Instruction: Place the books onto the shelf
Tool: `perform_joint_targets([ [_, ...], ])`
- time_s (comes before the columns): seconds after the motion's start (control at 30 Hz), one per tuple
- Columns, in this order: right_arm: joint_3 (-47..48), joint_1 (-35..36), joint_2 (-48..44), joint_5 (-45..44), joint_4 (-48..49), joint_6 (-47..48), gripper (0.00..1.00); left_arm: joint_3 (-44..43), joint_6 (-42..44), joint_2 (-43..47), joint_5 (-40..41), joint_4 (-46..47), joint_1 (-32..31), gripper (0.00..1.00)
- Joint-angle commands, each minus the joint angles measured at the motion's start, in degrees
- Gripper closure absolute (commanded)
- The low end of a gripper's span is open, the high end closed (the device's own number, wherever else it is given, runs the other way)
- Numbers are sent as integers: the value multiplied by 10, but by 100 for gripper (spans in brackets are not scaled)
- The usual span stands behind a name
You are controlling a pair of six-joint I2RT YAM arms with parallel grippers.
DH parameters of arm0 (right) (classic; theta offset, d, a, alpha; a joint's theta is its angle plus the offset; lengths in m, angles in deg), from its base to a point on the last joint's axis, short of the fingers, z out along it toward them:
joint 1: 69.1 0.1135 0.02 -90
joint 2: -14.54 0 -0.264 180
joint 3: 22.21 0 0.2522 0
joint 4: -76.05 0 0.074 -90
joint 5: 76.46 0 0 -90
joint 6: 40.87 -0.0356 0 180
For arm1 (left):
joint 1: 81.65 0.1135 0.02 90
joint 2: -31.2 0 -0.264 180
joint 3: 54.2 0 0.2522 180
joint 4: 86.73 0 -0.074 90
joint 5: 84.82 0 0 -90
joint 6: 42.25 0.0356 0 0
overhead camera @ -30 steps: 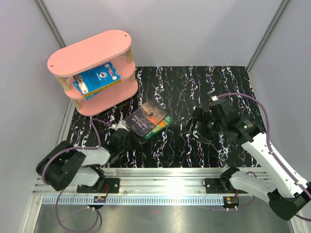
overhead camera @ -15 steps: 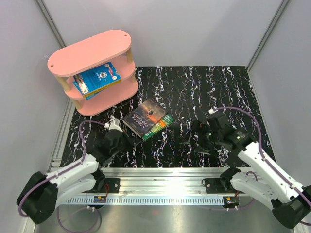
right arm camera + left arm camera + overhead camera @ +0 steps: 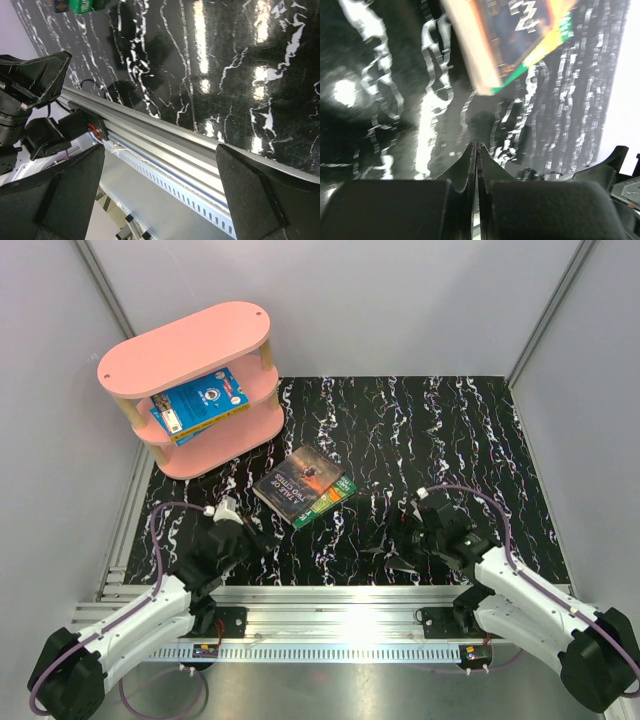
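A dark brown-black book (image 3: 300, 480) lies on a green book (image 3: 332, 497) in the middle of the black marbled table. Both also show at the top of the left wrist view, the dark book (image 3: 517, 30) over the green book's edge (image 3: 542, 52). Blue books (image 3: 203, 400) lie on the middle tier of the pink shelf (image 3: 185, 345) at the back left. My left gripper (image 3: 256, 531) (image 3: 476, 146) is shut on nothing, low over the table, short of the books. My right gripper (image 3: 386, 543) (image 3: 157, 150) stands open and empty near the front edge, facing the rail.
A metal rail (image 3: 340, 600) (image 3: 165, 135) runs along the table's near edge. Grey walls enclose the table on the left, right and back. The shelf's top board and bottom board (image 3: 215, 445) carry nothing that shows.
The left gripper let go of the dark book's corner, shut, and drew back toward the near edge. The right arm moved down closer to the table, still open. The books stayed put.
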Motion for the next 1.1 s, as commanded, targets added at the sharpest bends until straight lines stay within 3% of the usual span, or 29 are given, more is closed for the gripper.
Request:
perform_joint_targets([
  [0.0, -20, 0, 6, 20, 76, -7, 0, 14, -13, 5, 18, 22, -1, 100],
  [0.27, 0, 0, 34, 35, 113, -25, 0, -29, -32, 18, 18, -28, -1, 100],
  [0.5, 57, 0, 63, 55, 178, -106, 0, -104, -66, -7, -2, -77, -1, 100],
  [0.73, 161, 1, 170, 79, 223, -143, 0, -190, -71, -62, 4, -116, -1, 100],
  [0.77, 170, 1, 178, 78, 221, -142, 0, -200, -61, -74, 18, -124, 0, 91],
  [0.87, 204, 1, 192, 70, 187, -137, 0, -224, -34, -111, 45, -106, 7, 47],
  [0.9, 211, 1, 188, 68, 176, -134, 0, -222, -32, -120, 43, -93, 10, 28],
  [1.0, 233, 1, 164, 61, 112, -117, 0, -222, -33, -169, 37, -58, 21, 11],
  [1.07, 247, 1, 145, 49, 50, -105, 0, -213, -34, -206, 25, -33, 33, 6],
])
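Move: Ahead of the left hand, about 12 cm out and 6 cm to its right, lies the black book, some 4 cm lower. The green book beneath it shows along the near right edge, its middle about 11 cm ahead and 8 cm right; the pink shelf stands some 28 cm ahead and 17 cm left. From the right hand the black book is about 17 cm ahead, 20 cm left and 8 cm lower. Lifting about 7 cm from beside the black book's near corner, the left hand then carries forward about 5 cm towards it, opening its shut fingers nearly wide and starting back down. The right hand, still wide open, climbs about 12 cm while swinging forward and left some 8 cm each towards the books, its left side rolling up by roughly 15 degrees. ##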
